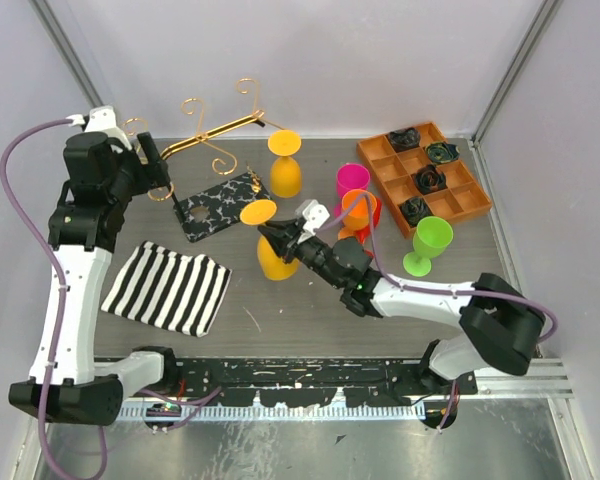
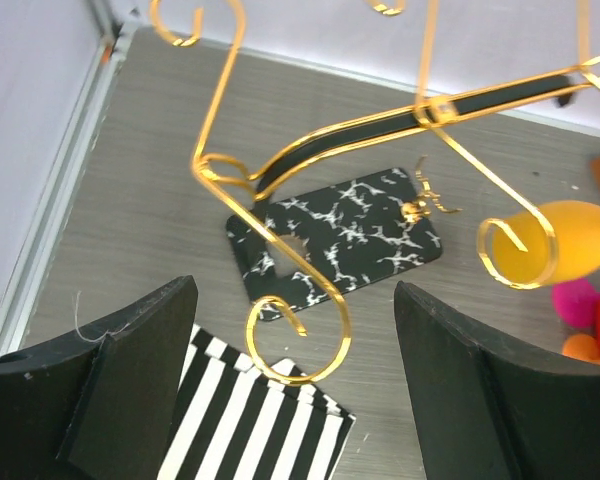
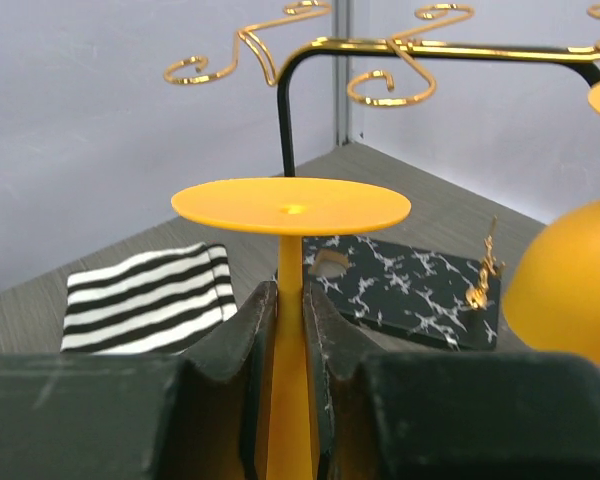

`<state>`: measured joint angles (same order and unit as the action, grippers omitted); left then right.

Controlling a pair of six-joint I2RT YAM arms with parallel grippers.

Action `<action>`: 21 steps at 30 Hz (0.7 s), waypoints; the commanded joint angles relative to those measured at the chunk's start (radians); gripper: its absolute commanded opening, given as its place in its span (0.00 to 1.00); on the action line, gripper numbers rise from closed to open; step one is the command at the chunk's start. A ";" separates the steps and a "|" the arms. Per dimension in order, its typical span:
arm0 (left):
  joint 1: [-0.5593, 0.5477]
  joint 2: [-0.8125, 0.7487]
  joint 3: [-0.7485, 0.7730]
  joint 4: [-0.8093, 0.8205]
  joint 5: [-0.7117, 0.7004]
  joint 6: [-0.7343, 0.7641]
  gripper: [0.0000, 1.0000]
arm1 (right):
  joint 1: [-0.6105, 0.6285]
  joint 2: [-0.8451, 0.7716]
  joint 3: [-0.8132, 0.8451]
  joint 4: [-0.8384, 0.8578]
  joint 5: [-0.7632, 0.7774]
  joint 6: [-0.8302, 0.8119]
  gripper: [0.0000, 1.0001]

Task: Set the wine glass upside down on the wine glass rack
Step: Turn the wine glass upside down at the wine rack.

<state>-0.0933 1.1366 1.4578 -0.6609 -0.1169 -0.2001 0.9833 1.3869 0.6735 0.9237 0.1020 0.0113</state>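
An orange wine glass (image 1: 274, 262) (image 3: 290, 205) is held upside down, foot up, with my right gripper (image 1: 282, 238) (image 3: 292, 295) shut on its stem. It is in front of the wine glass rack (image 1: 220, 130) (image 3: 430, 48), with its foot lower than the gold bar. The rack's marbled base (image 1: 218, 205) (image 2: 340, 240) lies just left of the glass. A second orange glass (image 1: 285, 170) (image 2: 570, 240) hangs upside down at the rack's right end. My left gripper (image 1: 152, 160) (image 2: 295, 300) is open at the rack's left end, and a gold scroll hook (image 2: 298, 340) shows between its fingers.
A striped cloth (image 1: 168, 287) lies at the front left. Pink (image 1: 352, 180), red (image 1: 362, 212) and green (image 1: 430, 242) glasses stand right of centre. The orange compartment tray (image 1: 455, 205) sits at the back right. Walls enclose the table on three sides.
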 commanded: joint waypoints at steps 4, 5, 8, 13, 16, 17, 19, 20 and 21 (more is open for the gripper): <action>0.066 0.007 -0.103 0.077 0.089 -0.059 0.87 | -0.049 0.159 0.157 0.239 -0.151 0.040 0.01; 0.066 0.002 -0.120 0.092 0.091 -0.058 0.87 | -0.054 0.187 0.177 0.268 -0.166 0.039 0.01; 0.066 -0.027 -0.170 0.139 0.084 -0.061 0.87 | -0.067 0.275 0.243 0.321 -0.202 0.035 0.01; 0.068 -0.072 -0.236 0.198 0.076 -0.085 0.87 | -0.071 0.403 0.387 0.355 -0.246 0.022 0.01; 0.086 -0.094 -0.267 0.217 0.071 -0.112 0.87 | -0.071 0.476 0.443 0.420 -0.259 0.018 0.01; 0.093 -0.101 -0.276 0.223 0.071 -0.120 0.86 | -0.072 0.495 0.463 0.424 -0.257 0.018 0.01; 0.108 -0.113 -0.284 0.228 0.074 -0.136 0.87 | -0.073 0.532 0.504 0.424 -0.253 0.020 0.01; 0.114 -0.115 -0.286 0.228 0.073 -0.140 0.87 | -0.074 0.548 0.523 0.423 -0.250 0.021 0.01; 0.120 -0.116 -0.288 0.227 0.075 -0.143 0.86 | -0.075 0.563 0.541 0.423 -0.249 0.022 0.01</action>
<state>0.0044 1.0454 1.1858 -0.4965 -0.0498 -0.3065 0.9138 1.9160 1.1202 1.2354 -0.1329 0.0387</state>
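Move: The right hand holds the yellow wine glass upside down by its stem. The rack's middle front hook lies about 14 cm ahead, 10 cm left and 3 cm above that hand; the glass already hanging is roughly 18 cm ahead, 3 cm right and 3 cm lower. The left front hook is some 9 cm ahead, 25 cm left and 3 cm up; from the open left hand it is about 7 cm below and 2 cm ahead. Keeping its pinch on the upturned glass's stem, the right hand sweeps left and forward, some 12 cm in all, and rises a little towards the rack's middle front hook, its fingers tipping up and turning slightly counter-clockwise. The empty left hand sinks about 6 cm towards the left front hook, fingers staying open, then eases back up slightly. ##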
